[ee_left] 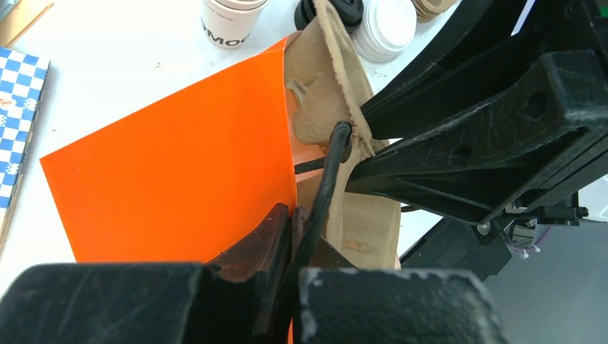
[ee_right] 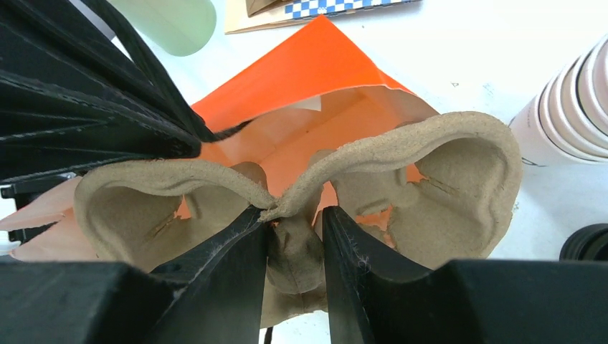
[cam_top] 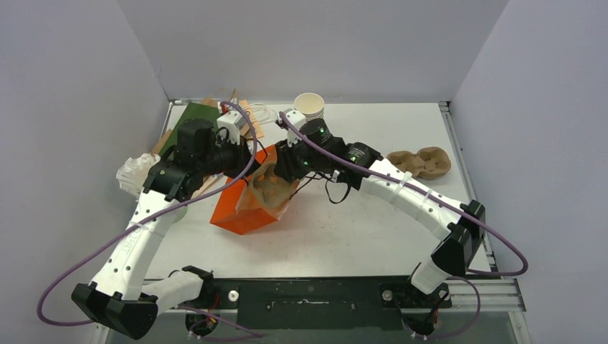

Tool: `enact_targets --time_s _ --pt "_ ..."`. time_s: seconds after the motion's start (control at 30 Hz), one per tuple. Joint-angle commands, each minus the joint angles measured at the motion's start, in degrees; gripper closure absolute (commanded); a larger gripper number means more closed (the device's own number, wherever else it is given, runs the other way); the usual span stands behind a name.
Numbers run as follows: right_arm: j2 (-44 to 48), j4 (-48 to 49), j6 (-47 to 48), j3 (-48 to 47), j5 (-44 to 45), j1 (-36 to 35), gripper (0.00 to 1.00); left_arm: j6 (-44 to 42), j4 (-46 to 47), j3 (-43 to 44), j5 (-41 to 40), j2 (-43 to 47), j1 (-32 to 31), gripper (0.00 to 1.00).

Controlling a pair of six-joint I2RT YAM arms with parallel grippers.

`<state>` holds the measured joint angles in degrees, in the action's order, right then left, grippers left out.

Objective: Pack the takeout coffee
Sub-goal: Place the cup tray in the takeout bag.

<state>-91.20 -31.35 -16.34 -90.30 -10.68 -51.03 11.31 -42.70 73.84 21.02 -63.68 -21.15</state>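
Observation:
An orange paper bag (cam_top: 240, 211) (ee_left: 179, 179) (ee_right: 301, 64) lies tipped on the table with its mouth toward the arms. My left gripper (ee_left: 294, 211) (cam_top: 251, 154) is shut on the bag's edge, with a black cord running between its fingers. My right gripper (ee_right: 294, 215) (cam_top: 276, 168) is shut on the middle ridge of a brown pulp cup carrier (ee_right: 444, 179) (cam_top: 269, 188) (ee_left: 323, 93). The carrier sits at the bag's mouth, partly inside. Both of its cup wells are empty. The takeout coffee is out of view.
A stack of lidless white cups (cam_top: 309, 105) (ee_left: 229, 21) (ee_right: 566, 107) stands behind the bag, with loose black lids (ee_left: 348, 8) and white lids (ee_left: 387, 25) beside it. A second pulp carrier (cam_top: 421, 163) lies at the right. Blue-checked paper (ee_left: 18, 122) and cardboard lie at the left.

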Motion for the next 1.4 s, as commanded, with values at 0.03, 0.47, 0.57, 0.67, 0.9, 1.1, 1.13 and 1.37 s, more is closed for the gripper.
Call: enact_targets --time_s 0.03,0.47,0.57,0.67,0.9,1.1,1.13,1.37 --pt "0.04 1.45 -0.56 -3.59 -2.32 0.82 0.75 -1.16 1.57 0.83 2.12 -0.57 -0.74 1.00" --pt "0.67 6.57 11.63 1.92 4.90 -6.36 0.75 2.05 6.23 1.45 6.81 -1.09 -0.74 1.00" --pt "0.67 4.44 11.84 0.82 5.96 -6.12 0.75 2.88 7.33 1.65 7.89 -0.94 -0.74 1.00" --pt "2.08 3.00 12.04 1.16 6.43 -6.10 0.75 3.94 9.09 1.37 9.62 -1.00 -0.74 1.00" --pt "7.53 1.08 10.32 3.31 9.49 -6.02 0.74 8.68 15.94 -1.02 17.99 -1.88 -0.74 1.00" --pt "6.37 -11.19 6.75 -4.96 10.50 -6.56 0.74 16.77 24.91 -2.79 24.57 -1.88 -0.83 1.00" --pt "6.12 -13.55 6.25 -6.31 10.50 -6.76 0.74 18.42 26.48 -3.27 25.19 -1.84 -0.83 1.00" --pt "4.62 -24.37 3.58 -11.64 14.38 -8.12 0.73 23.19 30.30 -7.05 22.76 -1.87 -0.91 1.00"
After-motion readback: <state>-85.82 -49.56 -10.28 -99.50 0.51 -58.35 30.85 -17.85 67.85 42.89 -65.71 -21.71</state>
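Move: The right hand holds the cup tray half in the mouth of the orange bag; the bag's middle lies about 8 cm to its left, 4 cm back and 12 cm below. From that hand the cup stack stands some 20 cm ahead, 7 cm to the right and 12 cm lower, and the black lids some 16 cm ahead, 20 cm right and 23 cm down. From the left hand, pinching the bag's rim and handle, the bag's middle is about 14 cm below, 5 cm back and 2 cm left. The right hand, keeping its pinch on the tray's middle divider, first works it some 4 cm back and left and slightly down into the bag's mouth, then carries it right and up about 8 cm, easing back as well. After holding nearly still, the left hand keeps its grip on rim and handle and follows to the right and up, some 7 cm across, rolling its left side down and turning a little clockwise, nearly 30 degrees in all, so the bag's mouth is drawn over the tray. ##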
